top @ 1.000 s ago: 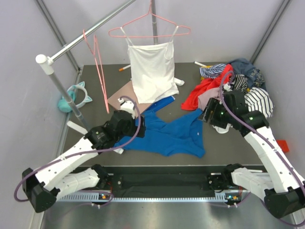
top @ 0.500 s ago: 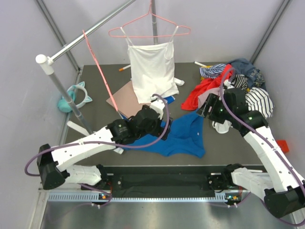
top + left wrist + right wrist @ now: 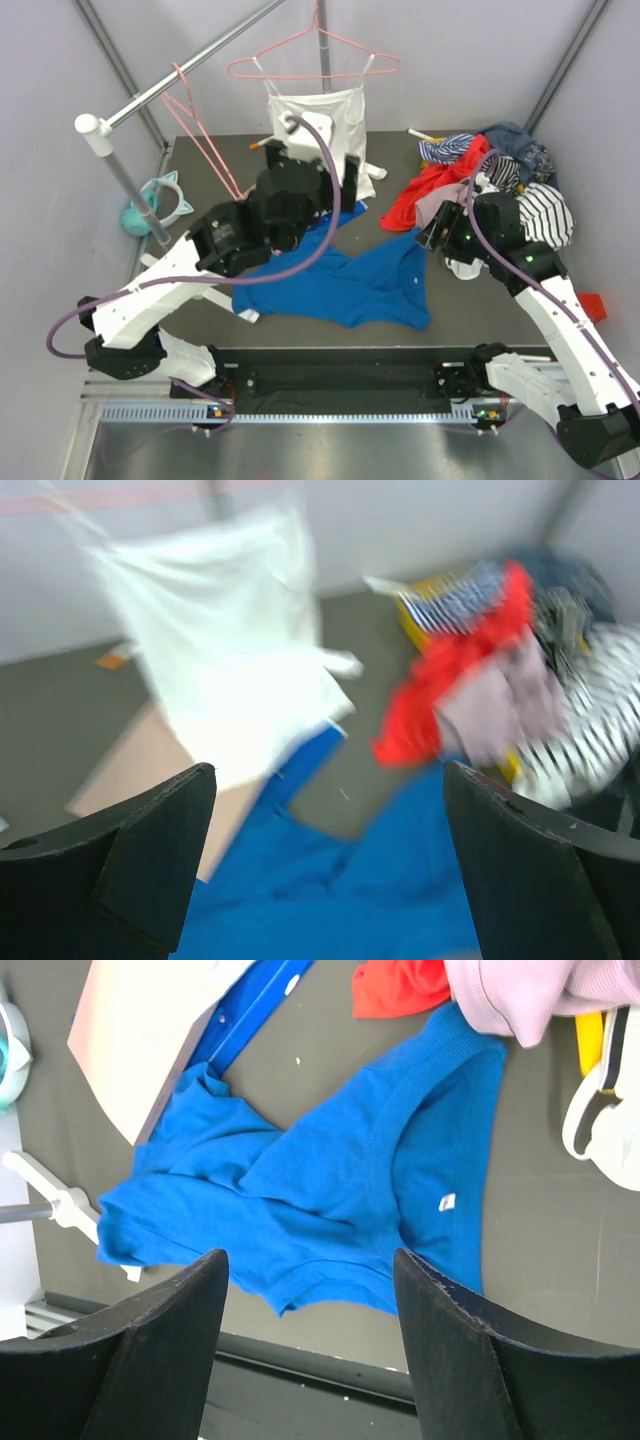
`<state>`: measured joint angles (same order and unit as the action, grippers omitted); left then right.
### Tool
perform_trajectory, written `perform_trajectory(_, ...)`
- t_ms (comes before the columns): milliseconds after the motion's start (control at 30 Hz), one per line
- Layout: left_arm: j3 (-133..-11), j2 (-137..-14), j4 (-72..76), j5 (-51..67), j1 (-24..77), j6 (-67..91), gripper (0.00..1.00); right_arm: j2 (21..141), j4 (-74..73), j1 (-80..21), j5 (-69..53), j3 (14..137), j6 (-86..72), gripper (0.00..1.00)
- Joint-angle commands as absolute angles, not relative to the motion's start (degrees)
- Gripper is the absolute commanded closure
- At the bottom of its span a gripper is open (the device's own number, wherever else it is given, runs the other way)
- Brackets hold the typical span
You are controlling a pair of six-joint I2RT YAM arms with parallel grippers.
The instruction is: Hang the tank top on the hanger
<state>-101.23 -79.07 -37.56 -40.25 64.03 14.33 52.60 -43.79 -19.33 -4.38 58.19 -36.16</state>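
The blue tank top (image 3: 350, 285) lies crumpled on the dark table; the right wrist view looks down on the tank top (image 3: 330, 1190), and the blurred left wrist view has the tank top (image 3: 340, 900) at its bottom. The bare pink wire hanger (image 3: 207, 140) hangs from the slanted rail at the left. My left gripper (image 3: 314, 165) is raised above the table in front of the white camisole (image 3: 325, 105); the left gripper (image 3: 328, 780) is wide open and holds nothing. My right gripper (image 3: 438, 236) hovers over the top's right edge; the right gripper (image 3: 310, 1260) is open and empty.
A second pink hanger (image 3: 315, 62) carries the camisole at the back. A pile of clothes (image 3: 510, 165) with a red garment (image 3: 420, 195) fills the right. The metal rail (image 3: 180, 75) and its post stand left, beside a teal toy (image 3: 160, 200). A white shoe (image 3: 600, 1110) lies nearby.
My left arm has risen off the blue top and swung back and right toward the camisole. The bare hanger on the rail has swung. The right arm has barely moved.
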Motion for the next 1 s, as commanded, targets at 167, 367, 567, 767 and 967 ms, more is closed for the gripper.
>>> perform_trajectory(167,-121.11,-83.76,-55.98,-59.24,48.53,18.62,0.01,49.83,-40.34,-19.42,-3.96,55.99,-36.91,0.33)
perform_trajectory(367,-117.70,-82.79,-54.06,-55.21,40.44,18.45,0.01,47.73,-38.94,-19.42,-4.13,53.35,-38.14,0.33)
perform_trajectory(567,-109.79,-79.90,-46.96,-45.37,32.88,20.21,0.02,46.50,-38.32,-19.42,-4.48,52.30,-39.29,0.33)
perform_trajectory(767,-104.24,-78.23,-42.02,-38.24,29.27,22.06,0.14,46.58,-38.14,-19.42,-4.48,51.85,-39.46,0.33)
perform_trajectory(967,-99.50,-75.50,-38.94,-36.83,29.27,22.94,0.43,46.93,-37.44,-19.51,-4.48,51.77,-39.73,0.33)
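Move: My left hand is empty and high up. The hanger it wants hangs nearly edge-on, its middle about 22 cm to the left and 12 cm ahead, a few centimetres lower. The white top on its own hanger is some 22 cm ahead, 5 cm right and 15 cm below; the blue tank top lies 40 cm below, 5 cm back and 4 cm right. From my right hand the hanger is roughly 48 cm left, 14 cm ahead and 16 cm above. I sweep my left hand left about 20 cm and forward some 10, away from in front of the white top to the empty hanger, rising at first and then sinking to just under my starting height. I turn the wrist about 35 degrees counter-clockwise so the hanger's pink bars run between my fingers, then start closing them from wide open to roughly two thirds. ##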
